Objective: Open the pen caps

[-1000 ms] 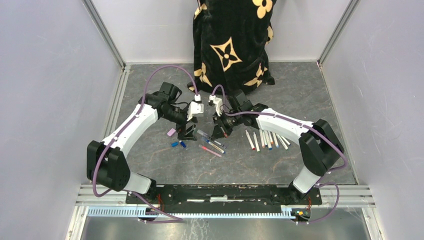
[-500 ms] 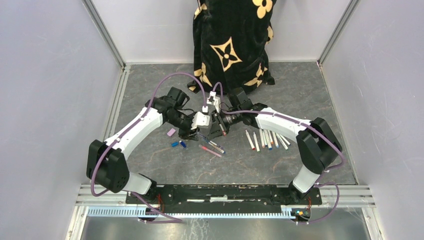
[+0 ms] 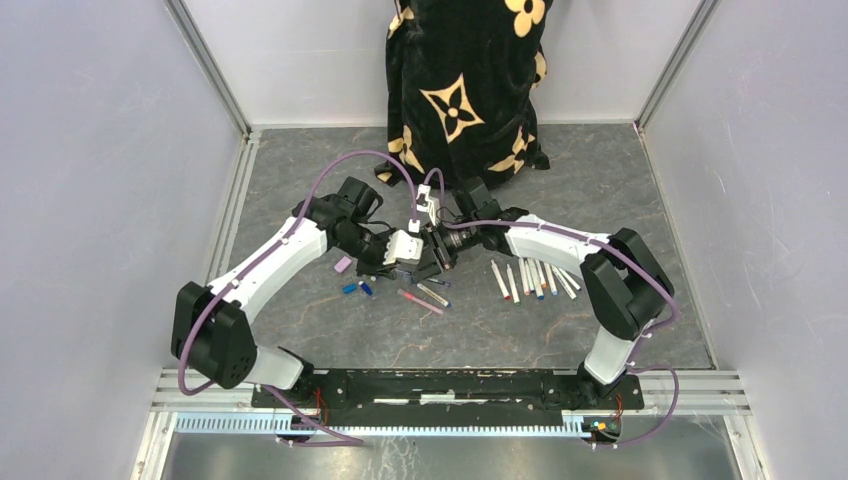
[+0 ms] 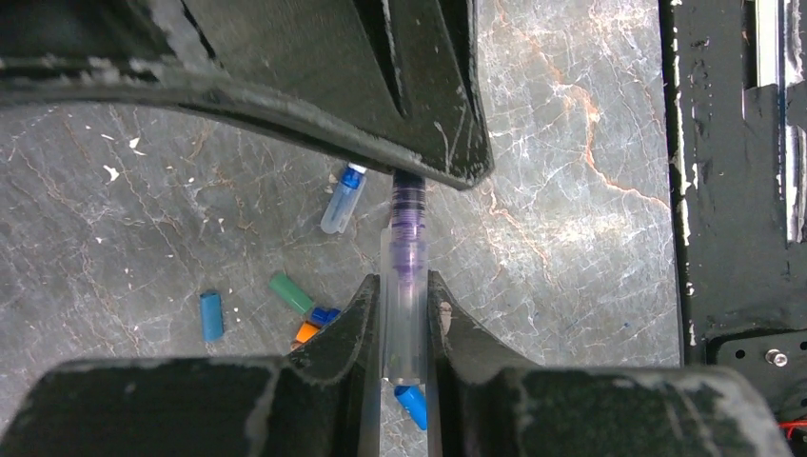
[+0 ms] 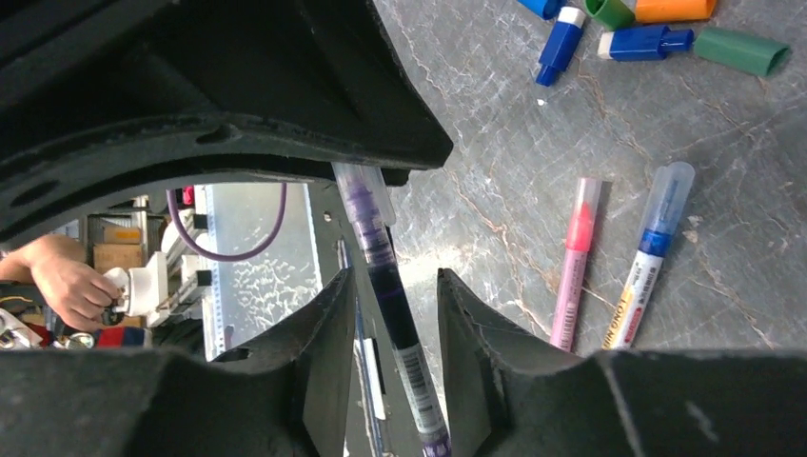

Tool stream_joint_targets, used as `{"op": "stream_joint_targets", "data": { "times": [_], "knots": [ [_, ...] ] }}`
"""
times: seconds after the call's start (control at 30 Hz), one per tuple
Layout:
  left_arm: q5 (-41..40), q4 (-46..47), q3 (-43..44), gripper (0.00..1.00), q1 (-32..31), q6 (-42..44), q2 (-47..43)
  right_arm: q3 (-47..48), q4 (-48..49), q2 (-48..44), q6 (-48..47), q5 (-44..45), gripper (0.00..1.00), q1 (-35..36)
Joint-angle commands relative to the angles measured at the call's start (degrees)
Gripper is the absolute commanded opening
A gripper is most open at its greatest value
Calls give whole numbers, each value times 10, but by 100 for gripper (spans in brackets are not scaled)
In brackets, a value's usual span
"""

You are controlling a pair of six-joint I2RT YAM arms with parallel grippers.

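A dark purple pen (image 5: 400, 328) is held in the air between my two grippers. My left gripper (image 4: 404, 286) is shut on its clear cap (image 4: 403, 328); the purple neck (image 4: 409, 214) runs on under the right gripper's black fingers. My right gripper (image 5: 395, 276) holds the barrel slantwise between its fingers. In the top view both grippers, left (image 3: 398, 267) and right (image 3: 434, 260), meet tip to tip at mid-table. Loose pen caps lie below: blue (image 4: 210, 314), green (image 4: 290, 292), orange (image 4: 306, 331).
A pink pen (image 5: 574, 262) and a blue-tipped white pen (image 5: 652, 248) lie on the grey table under the grippers. A row of white pens (image 3: 535, 278) lies to the right, a pink cap (image 3: 343, 264) to the left. A black flowered bag (image 3: 465, 85) stands at the back.
My left gripper has swung right to meet the right gripper and has shut on the pen's cap. The right gripper has turned the pen towards it.
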Motion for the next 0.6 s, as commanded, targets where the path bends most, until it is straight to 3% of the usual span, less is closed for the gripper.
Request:
{"op": "stream_joint_targets", "data": {
  "times": [0.0,0.07,0.17,0.2,0.33,0.57],
  "knots": [
    [10,17,14,2,-1,9,-22,-4,75,9,58,-13,42,8],
    [12,16,13,2,-1,11,-23,-5,96,16,74,-20,36,9],
    [2,12,8,2,-1,23,-23,-6,99,16,79,-14,5,8],
    [-8,8,6,2,-1,31,-23,-10,95,13,76,-12,0,7],
    [-58,-19,7,2,12,84,-21,-34,43,-7,31,0,0,-4],
    [-131,-71,57,2,96,181,29,-99,-55,-56,-54,75,0,-19]
  ]
}}
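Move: The purple pen's barrel lies between the right hand's parted pads, practically at its hand point; the pink pen lies about 3 cm back, 1 cm left and the blue-banded pen 1 cm back, 2 cm right, both some 11 cm below. The left hand already holds the clear cap; the barrel's middle is about 5 cm to its right, level ahead. The loose cap pile lies roughly 4 cm ahead, 6 cm left and 10 cm below that hand. Right hand edges left, grips the barrel, backs right, while the left pulls the cap about 4 cm left-forward. ##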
